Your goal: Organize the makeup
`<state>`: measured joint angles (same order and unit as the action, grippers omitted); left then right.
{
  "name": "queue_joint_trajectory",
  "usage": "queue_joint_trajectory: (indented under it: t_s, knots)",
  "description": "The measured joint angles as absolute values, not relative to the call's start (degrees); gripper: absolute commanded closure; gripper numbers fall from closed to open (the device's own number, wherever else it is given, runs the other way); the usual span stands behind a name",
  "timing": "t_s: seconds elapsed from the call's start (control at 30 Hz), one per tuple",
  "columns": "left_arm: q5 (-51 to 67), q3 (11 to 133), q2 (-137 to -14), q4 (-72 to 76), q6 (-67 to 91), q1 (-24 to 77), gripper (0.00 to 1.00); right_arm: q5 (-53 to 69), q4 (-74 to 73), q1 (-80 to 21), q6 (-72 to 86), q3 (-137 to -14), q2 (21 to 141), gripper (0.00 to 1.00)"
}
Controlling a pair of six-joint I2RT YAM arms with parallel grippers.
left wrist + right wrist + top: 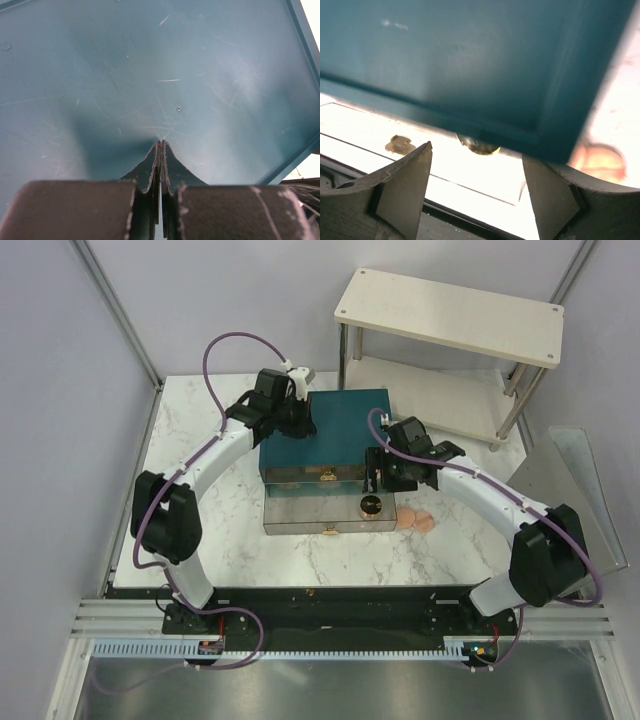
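Note:
A round gold-rimmed dark compact (pixel 371 505) lies in the pulled-out lower drawer (pixel 300 518) of the teal box (pixel 335 415). In the right wrist view the compact (pixel 478 145) peeks out from under the box's teal edge. Two peach-pink pads (pixel 416 519) lie on the marble just right of that drawer; one pad (pixel 598 163) shows blurred in the right wrist view. My right gripper (pixel 376 476) (pixel 477 172) hangs open just above and behind the compact, with nothing between its fingers. My left gripper (pixel 300 426) (pixel 161 144) is shut, tips resting on the box's teal top (pixel 150 75).
The teal box has two drawers, each with a gold handle (pixel 330 532) (pixel 399 145); only the lower one is drawn out toward me. A pale two-tier shelf (pixel 450 315) stands at the back right. A metal sheet (pixel 575 480) leans at the table's right edge.

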<state>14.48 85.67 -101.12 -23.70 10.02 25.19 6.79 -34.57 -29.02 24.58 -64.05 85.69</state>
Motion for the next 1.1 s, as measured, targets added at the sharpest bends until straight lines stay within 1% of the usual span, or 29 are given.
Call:
queue_joint_trajectory:
  t_s: [0.07,0.1,0.27,0.3,0.37,0.4,0.53,0.6,0.7,0.87,1.03,1.1]
  knots:
    - [14.9,85.91,-101.36,-23.68,10.02,25.19,0.98,4.95,-35.73,-29.04,24.6,-64.07,84.09,0.27]
    - [15.09,86.0,-101.45,-23.66,10.02,25.19,0.98,3.38,-36.71,-29.06,25.06,-64.07,82.63,0.32]
    - [15.25,86.15,-101.56,-23.7,10.02,25.19,0.98,-4.14,-40.25,-27.81,28.82,-63.4,73.14,0.33]
    - [15.25,86.15,-101.56,-23.7,10.02,25.19,0.98,-4.82,-40.38,-27.35,29.43,-62.81,71.83,0.38]
    - [15.27,86.15,-101.56,-23.7,10.02,25.19,0.98,-6.07,-40.71,-25.87,31.0,-60.55,69.67,0.43]
    - [15.29,86.15,-101.56,-23.73,10.02,25.19,0.98,-6.26,-41.04,-25.02,31.68,-59.27,69.38,0.48]
    - [15.42,86.15,-101.6,-23.68,10.02,25.19,0.98,-6.2,-41.41,-21.26,33.93,-53.71,71.2,0.5]
    - [15.53,86.15,-101.62,-23.68,10.02,25.19,0.98,-5.78,-41.6,-19.18,34.79,-51.57,72.73,0.56]
    - [15.62,86.19,-101.65,-23.68,10.02,25.19,0.98,-4.75,-41.45,-16.38,35.62,-49.8,74.96,0.59]
    - [15.66,86.19,-101.65,-23.68,10.02,25.19,0.98,-3.09,-39.83,-13.34,36.03,-48.62,79.13,0.58]
    - [16.08,86.19,-101.65,-23.7,10.02,25.19,0.98,-1.28,-37.12,-12.45,36.12,-47.46,86.48,0.59]
    - [16.47,86.19,-101.65,-23.77,10.02,25.19,0.98,-0.8,-36.16,-12.29,36.32,-47.4,87.61,0.76]
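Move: The right of the two peach puffs lies on the table about 13 cm to the right of the right hand, 4 cm back and some 11 cm below it. The left puff is about 4 cm to the left of that one, and the gold-rimmed cup stands in the open drawer almost under the hand, 2 cm back and 5 cm down. From the left hand, the right puff is about 26 cm to the right, 17 cm back and 17 cm below. Up and to the right out of the open drawer, leaving the cup, the right hand rises about 5 cm, passes over the drawer's right wall, then sinks some 15 cm onto the right puff, drawing slightly back. On the way it turns about 30 degrees clockwise, tips its fingers to point more steeply down and narrows them to about half their gap, bringing the still-parted tips down around the puff. ##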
